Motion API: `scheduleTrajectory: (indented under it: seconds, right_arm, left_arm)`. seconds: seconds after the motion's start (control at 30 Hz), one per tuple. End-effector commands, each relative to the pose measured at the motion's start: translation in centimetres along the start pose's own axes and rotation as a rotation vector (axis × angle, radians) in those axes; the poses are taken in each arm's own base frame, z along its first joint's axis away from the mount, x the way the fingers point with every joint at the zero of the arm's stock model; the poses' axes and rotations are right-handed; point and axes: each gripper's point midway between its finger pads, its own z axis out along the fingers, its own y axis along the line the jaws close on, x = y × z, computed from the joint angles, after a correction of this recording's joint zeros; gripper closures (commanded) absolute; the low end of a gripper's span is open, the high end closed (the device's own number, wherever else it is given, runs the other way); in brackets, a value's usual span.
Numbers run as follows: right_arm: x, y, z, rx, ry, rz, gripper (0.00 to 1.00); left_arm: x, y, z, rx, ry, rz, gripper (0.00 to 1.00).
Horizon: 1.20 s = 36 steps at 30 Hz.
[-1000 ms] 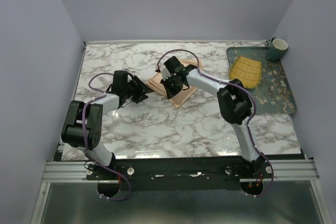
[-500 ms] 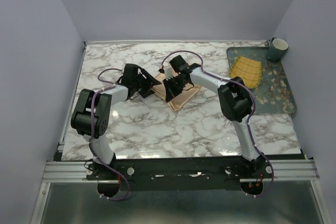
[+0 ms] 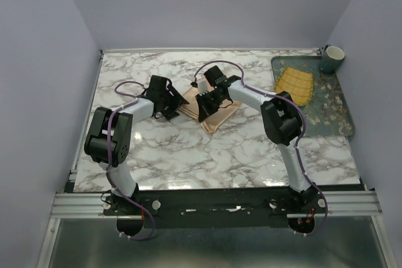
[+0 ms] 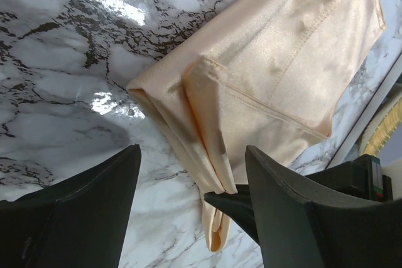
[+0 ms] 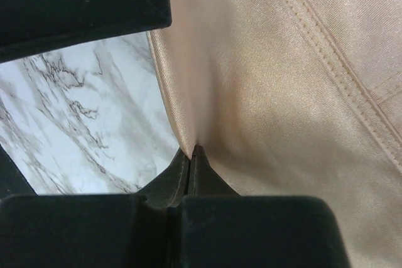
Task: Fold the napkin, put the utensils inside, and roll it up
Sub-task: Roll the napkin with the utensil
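Note:
The peach-orange napkin lies folded in layers near the middle of the marble table, and fills much of the left wrist view. My right gripper is shut on the napkin's left folded edge; its dark tip shows pinching that edge in the left wrist view. My left gripper is open just left of the napkin, its fingers standing on either side of the pinched edge, with nothing held. No utensils are in view.
A patterned blue-green tray sits at the right side, carrying a yellow checked cloth. A mug stands at the tray's far corner. The table's back edge and walls lie beyond the napkin.
My left gripper has swung right up to the napkin's left edge and opened wider. The right gripper has stayed shut on the napkin, barely moving.

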Motion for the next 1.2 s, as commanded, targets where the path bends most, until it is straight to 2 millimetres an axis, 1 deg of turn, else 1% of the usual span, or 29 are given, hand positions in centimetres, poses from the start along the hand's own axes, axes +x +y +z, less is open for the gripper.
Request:
scheduleTrajectory:
  seconds: [0.0, 0.03, 0.1, 0.2, 0.27, 0.33, 0.43, 0.5, 0.53, 0.63, 0.73, 0.77, 0.9, 0.93, 1.0, 1.03, 1.1, 1.13, 1.17]
  right_arm:
    - [0.7, -0.3, 0.9, -0.030, 0.025, 0.026, 0.99]
    - [0.7, -0.2, 0.9, -0.034, 0.025, 0.025, 1.00]
    - [0.6, -0.2, 0.8, -0.032, 0.023, 0.024, 0.99]
    - [0.7, -0.3, 0.8, -0.030, 0.024, 0.023, 1.00]
    - [0.7, -0.4, 0.8, -0.027, 0.025, 0.024, 1.00]
    - [0.8, -0.5, 0.9, -0.025, 0.027, 0.022, 1.00]
    - [0.9, -0.6, 0.9, -0.012, 0.028, 0.017, 1.00]
    - [1.0, -0.7, 0.9, -0.006, 0.028, 0.016, 0.99]
    - [1.0, -0.8, 0.8, -0.002, 0.027, 0.017, 0.99]
    - [1.0, -0.9, 0.6, 0.012, 0.025, 0.008, 0.99]
    - [0.8, -1.2, 0.2, 0.038, 0.018, -0.007, 0.99]
    - [1.0, -1.3, 0.2, 0.047, 0.021, -0.008, 0.99]
    - [0.7, -1.0, -0.5, 0.100, 0.022, -0.036, 0.92]
    - [0.6, -0.9, -0.6, 0.115, 0.022, -0.040, 0.87]
    - [0.3, -0.6, -1.1, 0.149, 0.018, -0.048, 0.82]
    - [0.3, -0.5, -1.3, 0.168, 0.020, -0.046, 0.74]
    - [0.3, -0.3, -1.7, 0.216, 0.021, -0.056, 0.70]
    - [0.2, -0.1, -2.0, 0.235, 0.017, -0.064, 0.62]
    - [0.1, 0.0, -2.1, 0.256, 0.007, -0.070, 0.59]
  left_arm:
    - [0.8, 0.3, 0.1, -0.021, -0.004, 0.009, 0.22]
    - [1.0, 0.2, 0.5, -0.014, 0.007, -0.002, 0.23]
    - [1.0, -0.5, 1.3, 0.015, 0.026, -0.005, 0.23]
    - [0.8, -0.5, 1.5, 0.002, 0.011, -0.008, 0.26]
    - [0.6, 0.0, 1.5, -0.014, -0.007, -0.005, 0.28]
    - [0.2, 0.3, 1.5, -0.024, -0.028, -0.007, 0.33]
    - [0.1, 0.4, 1.9, -0.017, -0.034, 0.011, 0.49]
    - [0.2, 0.6, 2.3, -0.015, -0.030, 0.017, 0.52]
    - [0.2, 0.6, 2.4, -0.013, -0.029, 0.015, 0.61]
    - [0.0, 0.5, 2.4, -0.010, -0.036, 0.038, 0.71]
    - [-0.2, 0.1, 2.0, 0.004, -0.044, 0.048, 0.90]
    - [-0.1, 0.1, 1.9, 0.001, -0.043, 0.047, 0.99]
    - [0.1, -0.4, 1.6, 0.004, -0.029, 0.025, 1.00]
    - [0.1, -0.4, 1.5, -0.001, -0.026, 0.018, 1.00]
    - [0.2, -0.2, 1.4, -0.017, -0.023, 0.008, 1.00]
    - [0.2, 0.1, 1.3, -0.026, -0.028, 0.000, 1.00]
    - [0.4, 0.3, 1.2, -0.033, -0.023, -0.023, 1.00]
    - [0.6, 0.2, 1.2, -0.028, -0.014, -0.028, 1.00]
    - [0.7, 0.2, 1.2, -0.031, -0.013, -0.032, 1.00]
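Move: The near-left rolled edge of the napkin is just under my open left fingers, about 1 cm ahead, 1 cm to the right and 2 cm below. My right fingertips, already shut on the same edge, are some 7 cm to the right and 5 cm back from my left hand; the napkin's near end is about 10 cm to the right and 9 cm back from my left. From my right hand, the left's pinching spot is roughly 6 cm to the left and 6 cm ahead. While my right hand keeps the rolled edge pinched and stays in place, I ease my left hand to the right, then down and slightly forward, about 2 cm in all, and shut its wide-open fingers fully, pinching the napkin's edge. Only then do I open my right fingers about a third, tilting that wrist a few degrees without drawing away. ##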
